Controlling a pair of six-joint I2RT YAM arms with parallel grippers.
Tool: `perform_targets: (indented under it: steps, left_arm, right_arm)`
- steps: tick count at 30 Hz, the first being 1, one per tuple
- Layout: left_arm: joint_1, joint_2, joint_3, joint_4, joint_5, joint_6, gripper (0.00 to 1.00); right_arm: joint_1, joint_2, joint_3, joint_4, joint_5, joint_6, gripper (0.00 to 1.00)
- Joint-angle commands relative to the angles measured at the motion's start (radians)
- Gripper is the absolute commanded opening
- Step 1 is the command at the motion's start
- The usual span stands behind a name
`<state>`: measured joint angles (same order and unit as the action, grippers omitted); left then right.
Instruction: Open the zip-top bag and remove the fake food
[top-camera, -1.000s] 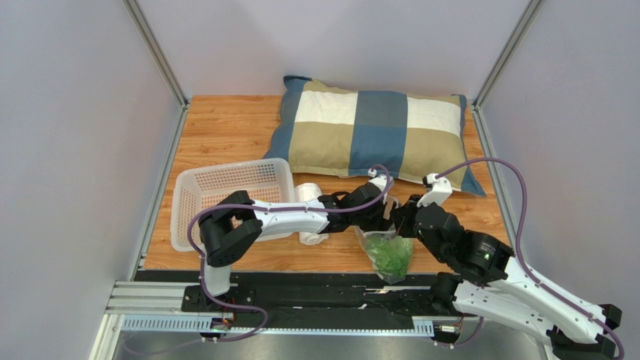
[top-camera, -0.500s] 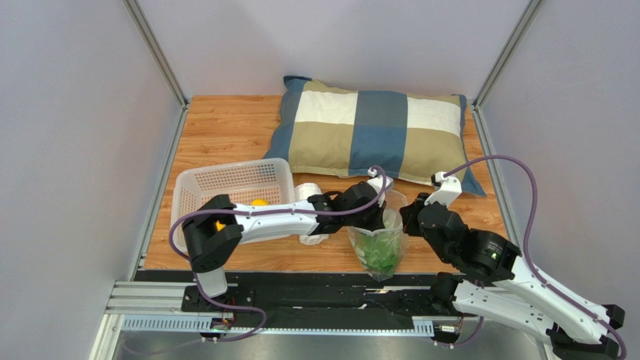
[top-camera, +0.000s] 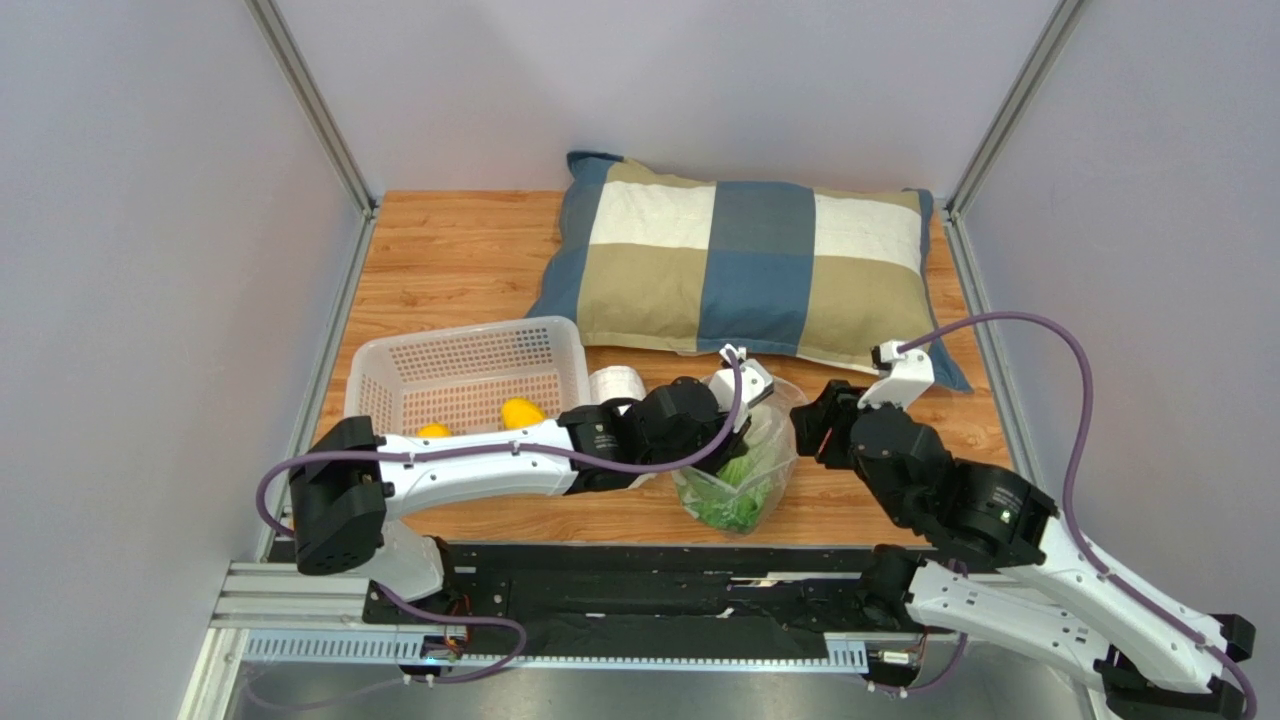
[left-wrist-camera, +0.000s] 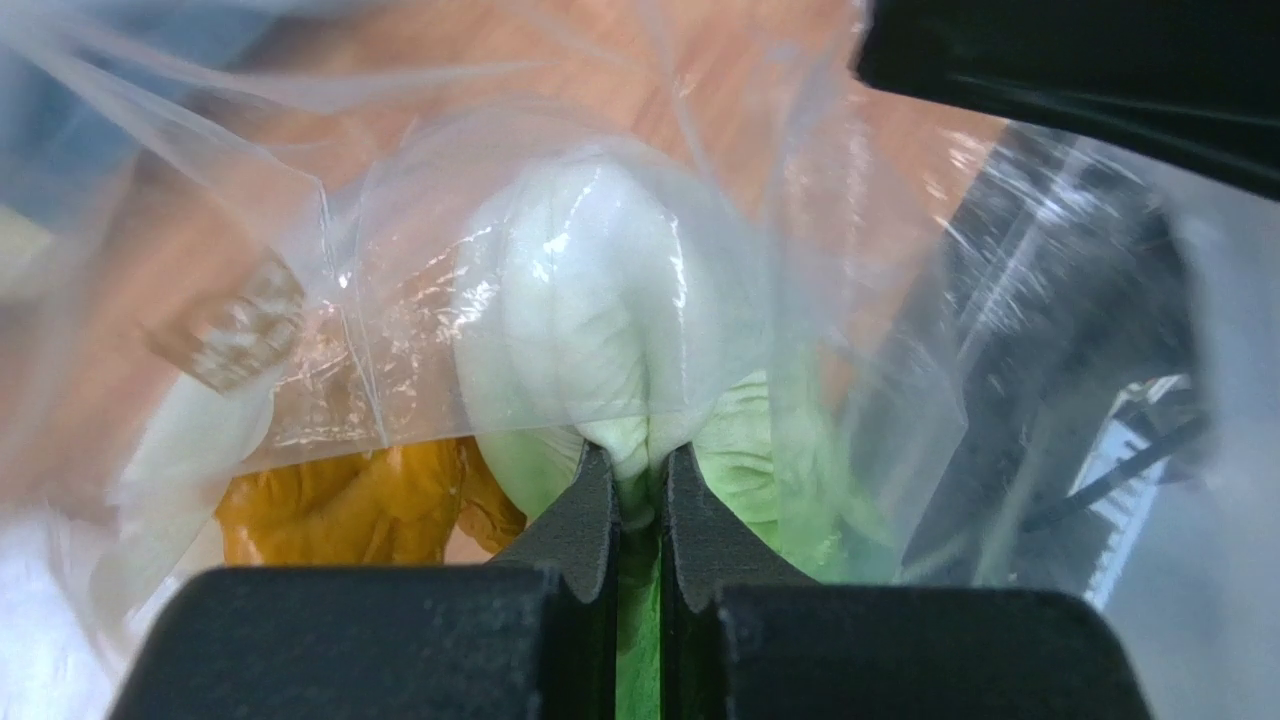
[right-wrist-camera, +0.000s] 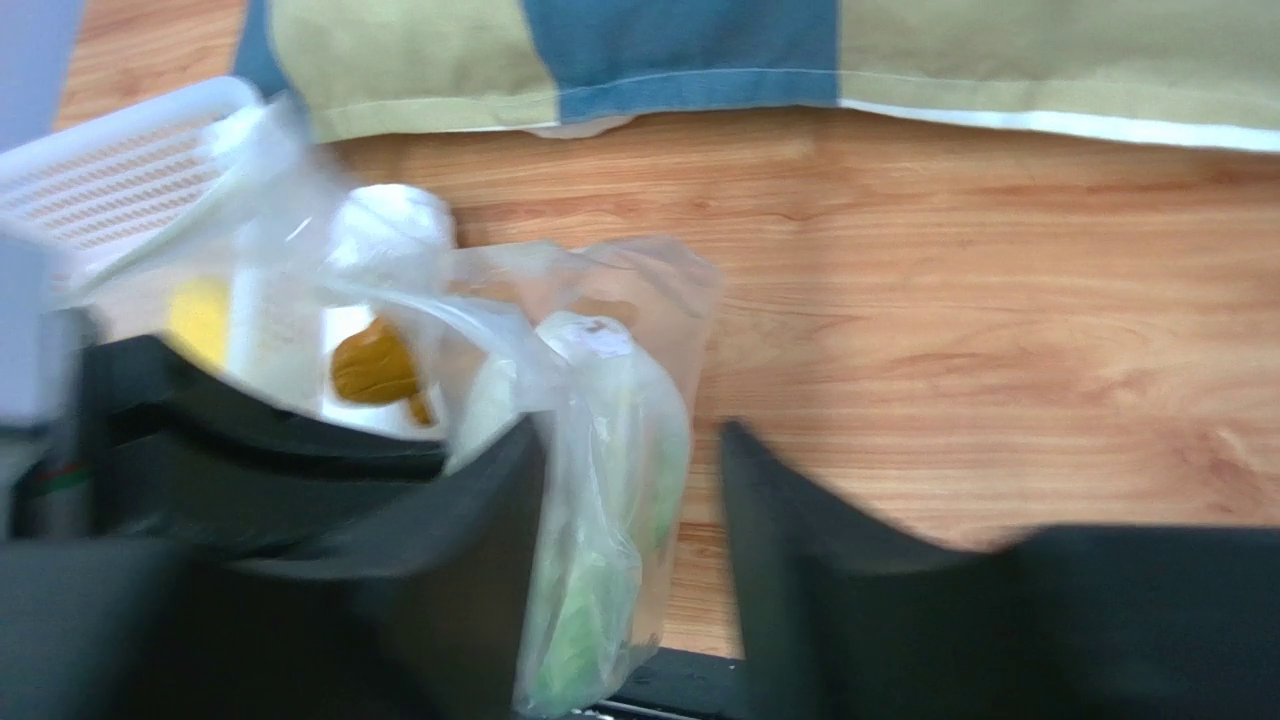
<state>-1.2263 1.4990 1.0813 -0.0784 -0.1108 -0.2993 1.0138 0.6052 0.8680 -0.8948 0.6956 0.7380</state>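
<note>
The zip-top bag (top-camera: 756, 458) lies open near the table's front edge, with the green-and-white cabbage (top-camera: 732, 504) inside. My left gripper (top-camera: 733, 425) reaches into the bag's mouth. In the left wrist view my left gripper (left-wrist-camera: 639, 468) is shut on the cabbage (left-wrist-camera: 594, 323), with the bag's film (left-wrist-camera: 902, 300) all around. My right gripper (top-camera: 813, 428) is open just right of the bag. In the right wrist view the bag (right-wrist-camera: 609, 435) hangs between its spread jaws (right-wrist-camera: 631, 503), against the left finger. Two yellow lemons (top-camera: 522, 413) lie in the basket.
A white basket (top-camera: 451, 360) stands at the left, with a rolled white towel (top-camera: 613, 386) beside it. A checked pillow (top-camera: 751, 263) lies across the back. The black rail (top-camera: 631, 578) runs along the table's near edge. An orange-brown shape (right-wrist-camera: 376, 365) shows through the bag.
My left arm has swung left and lower, and its gripper has gone into the bag. The bag has spread open and shifted left. My right gripper has drawn back slightly to the right.
</note>
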Motion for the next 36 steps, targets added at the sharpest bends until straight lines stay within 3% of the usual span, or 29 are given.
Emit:
perform_targets:
  steps: [1, 5, 10, 15, 18, 21, 22, 25, 30, 36]
  left_arm:
    - [-0.001, 0.014, 0.013, 0.009, 0.031, 0.043, 0.0]
    - [0.033, 0.001, -0.011, 0.071, 0.192, 0.014, 0.0]
    - [0.129, -0.035, -0.105, 0.271, 0.491, -0.067, 0.0]
    - [0.185, -0.071, -0.152, 0.339, 0.6, -0.093, 0.0]
    - [0.208, -0.114, -0.202, 0.38, 0.618, -0.107, 0.0]
    - [0.209, -0.154, -0.248, 0.414, 0.62, -0.113, 0.0]
    - [0.211, -0.161, -0.257, 0.414, 0.613, -0.112, 0.0]
    - [0.211, -0.161, -0.264, 0.417, 0.609, -0.121, 0.0]
    - [0.211, -0.146, -0.255, 0.436, 0.611, -0.135, 0.0]
    - [0.211, -0.131, -0.241, 0.453, 0.615, -0.147, 0.0]
  right_arm:
    - [0.002, -0.093, 0.002, 0.112, -0.137, -0.115, 0.62]
    - [-0.001, -0.176, 0.0, 0.048, -0.107, -0.053, 0.78]
    - [-0.001, -0.188, 0.02, -0.084, 0.086, 0.067, 0.82]
    - [-0.003, -0.042, 0.063, -0.197, 0.168, 0.177, 0.86]
    - [-0.059, 0.007, 0.034, -0.184, 0.203, 0.186, 0.95]
    - [-0.289, 0.031, -0.038, 0.009, -0.092, 0.08, 0.96]
    - [-0.442, 0.041, -0.065, 0.066, -0.328, 0.036, 0.94]
    - [-0.596, 0.009, -0.151, 0.192, -0.569, 0.03, 0.92]
    - [-0.643, -0.018, -0.247, 0.313, -0.748, 0.107, 0.95]
    - [-0.643, -0.082, -0.379, 0.419, -0.806, 0.289, 0.92]
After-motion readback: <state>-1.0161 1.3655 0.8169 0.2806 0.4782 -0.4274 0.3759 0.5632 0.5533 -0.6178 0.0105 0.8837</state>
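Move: Just beyond the right fingers, the bag with the cabbage inside has its middle about 8 cm to the right hand's left, 3 cm back and 9 cm below. The left hand already pinches the cabbage, whose middle lies some 5 cm below its fingertips and 3 cm back. From this left hand, the white basket is about 33 cm left, 8 cm ahead and 15 cm lower; the rolled towel is roughly 16 cm left, 3 cm ahead and 15 cm lower. Spreading its already parting fingers wide, the right hand backs up and off some 3 cm, swings right, dips about 11 cm while going forward, then sweeps left to the bag's right side, rolling its left side up some 25 degrees and tipping down. The left hand keeps its pinch on the cabbage, sinks 2 cm, then draws it back, left and up, turning clockwise. ##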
